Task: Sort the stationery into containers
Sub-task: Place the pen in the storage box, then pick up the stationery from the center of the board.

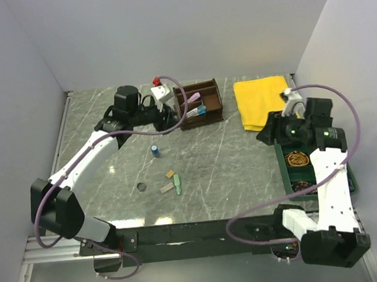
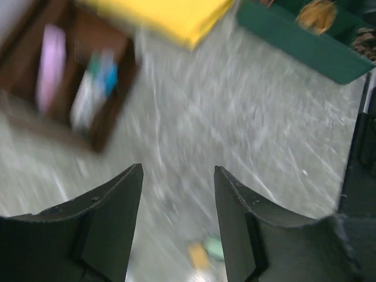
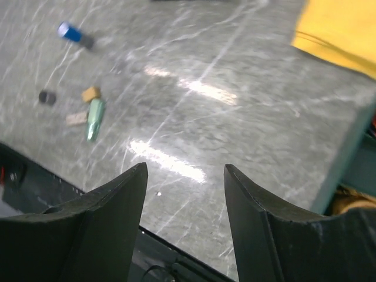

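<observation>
The brown wooden organiser [image 1: 200, 104] stands at the back centre and holds a pink item [image 2: 50, 67] and white pens with blue and green caps [image 2: 94, 88]. My left gripper [image 1: 167, 122] hovers just left of it, open and empty; it also shows in the left wrist view [image 2: 178, 170], which is blurred. A blue-capped bottle [image 1: 155, 150] stands upright mid-table, and a tan eraser [image 1: 169, 174], a green highlighter [image 1: 177, 184] and a beige eraser [image 1: 166, 189] lie together a little way from it. The dark green tray [image 1: 289, 175] with coiled bands sits at the right. My right gripper [image 1: 268, 135], open and empty, hangs by the tray's far left corner.
A folded yellow cloth [image 1: 262, 100] lies at the back right between organiser and tray. A small black ring [image 1: 142, 186] lies left of the erasers. The right wrist view shows the bottle [image 3: 71, 32], ring [image 3: 47, 97], erasers [image 3: 90, 93] and the table's near edge.
</observation>
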Controlling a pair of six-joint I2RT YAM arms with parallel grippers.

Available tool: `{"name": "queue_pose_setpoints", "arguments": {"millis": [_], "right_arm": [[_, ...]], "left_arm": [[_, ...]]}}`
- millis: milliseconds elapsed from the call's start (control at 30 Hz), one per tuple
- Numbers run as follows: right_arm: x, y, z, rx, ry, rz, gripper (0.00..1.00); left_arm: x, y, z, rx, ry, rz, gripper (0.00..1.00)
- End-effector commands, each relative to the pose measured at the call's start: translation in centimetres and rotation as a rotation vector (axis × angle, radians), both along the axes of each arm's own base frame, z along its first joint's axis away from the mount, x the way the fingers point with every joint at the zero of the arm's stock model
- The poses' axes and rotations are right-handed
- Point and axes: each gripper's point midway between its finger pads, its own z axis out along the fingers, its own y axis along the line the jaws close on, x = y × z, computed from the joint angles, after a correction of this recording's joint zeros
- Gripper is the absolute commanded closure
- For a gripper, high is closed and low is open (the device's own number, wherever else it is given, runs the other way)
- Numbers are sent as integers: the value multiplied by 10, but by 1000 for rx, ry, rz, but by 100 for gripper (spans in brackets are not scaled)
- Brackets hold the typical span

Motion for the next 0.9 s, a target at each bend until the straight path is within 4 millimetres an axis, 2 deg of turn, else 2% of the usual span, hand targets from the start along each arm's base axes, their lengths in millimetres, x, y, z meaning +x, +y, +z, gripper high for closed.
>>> {"name": "queue_pose_setpoints", "arguments": {"millis": [0, 33, 100, 133, 200, 267, 300, 333, 500, 867], "right_arm": [[13, 11, 25, -80, -129, 46, 37], [15, 14, 25, -39, -106, 7, 37], [21, 22, 23, -8, -105, -1, 38], [23, 27, 22, 7, -92, -9, 39], [28, 44, 21, -10, -93, 51, 39], [36, 51, 25, -22, -106, 78, 39], [38, 54, 28, -21, -111, 88, 39], [40, 55, 28, -19, -112, 91, 39], [46, 61, 28, -5, -118, 117, 39], [47, 65, 28, -1, -129, 131, 39]], "left_arm": [[-30, 60, -99, 208, 545, 421, 43], [-33, 68, -98, 211, 538, 464, 42], [-31, 85, -116, 248, 507, 555, 42], [-28, 91, -118, 257, 479, 578, 42], [-17, 105, -129, 321, 416, 624, 41], [-7, 114, -144, 394, 404, 643, 41], [-2, 115, -142, 402, 405, 651, 42], [2, 116, -151, 444, 400, 632, 42], [20, 110, -148, 455, 370, 621, 42], [26, 108, -178, 551, 452, 585, 48]]}}
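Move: The blue glue stick standing on the table is about 10 cm left of the left hand, 2 cm ahead and 23 cm below it. At the same table level, the tan block is roughly 7 cm back and 5 cm left of that hand, and the grey cap 10 cm back and 15 cm left. The storage box is some 16 cm ahead and 8 cm right of it. From the right hand the glue stick is about 11 cm ahead and 36 cm left, well below. The glue stick is what the left hand drops towards, empty and half open: fast down and left, away from the storage box, drawing slightly back, then about 5 cm forward as the descent slows, some 18 cm lower in all. Its wrist swings roughly 50 degrees to point steeply down over the stick's top. The right hand, open, drifts 6 cm left and a little forward. ##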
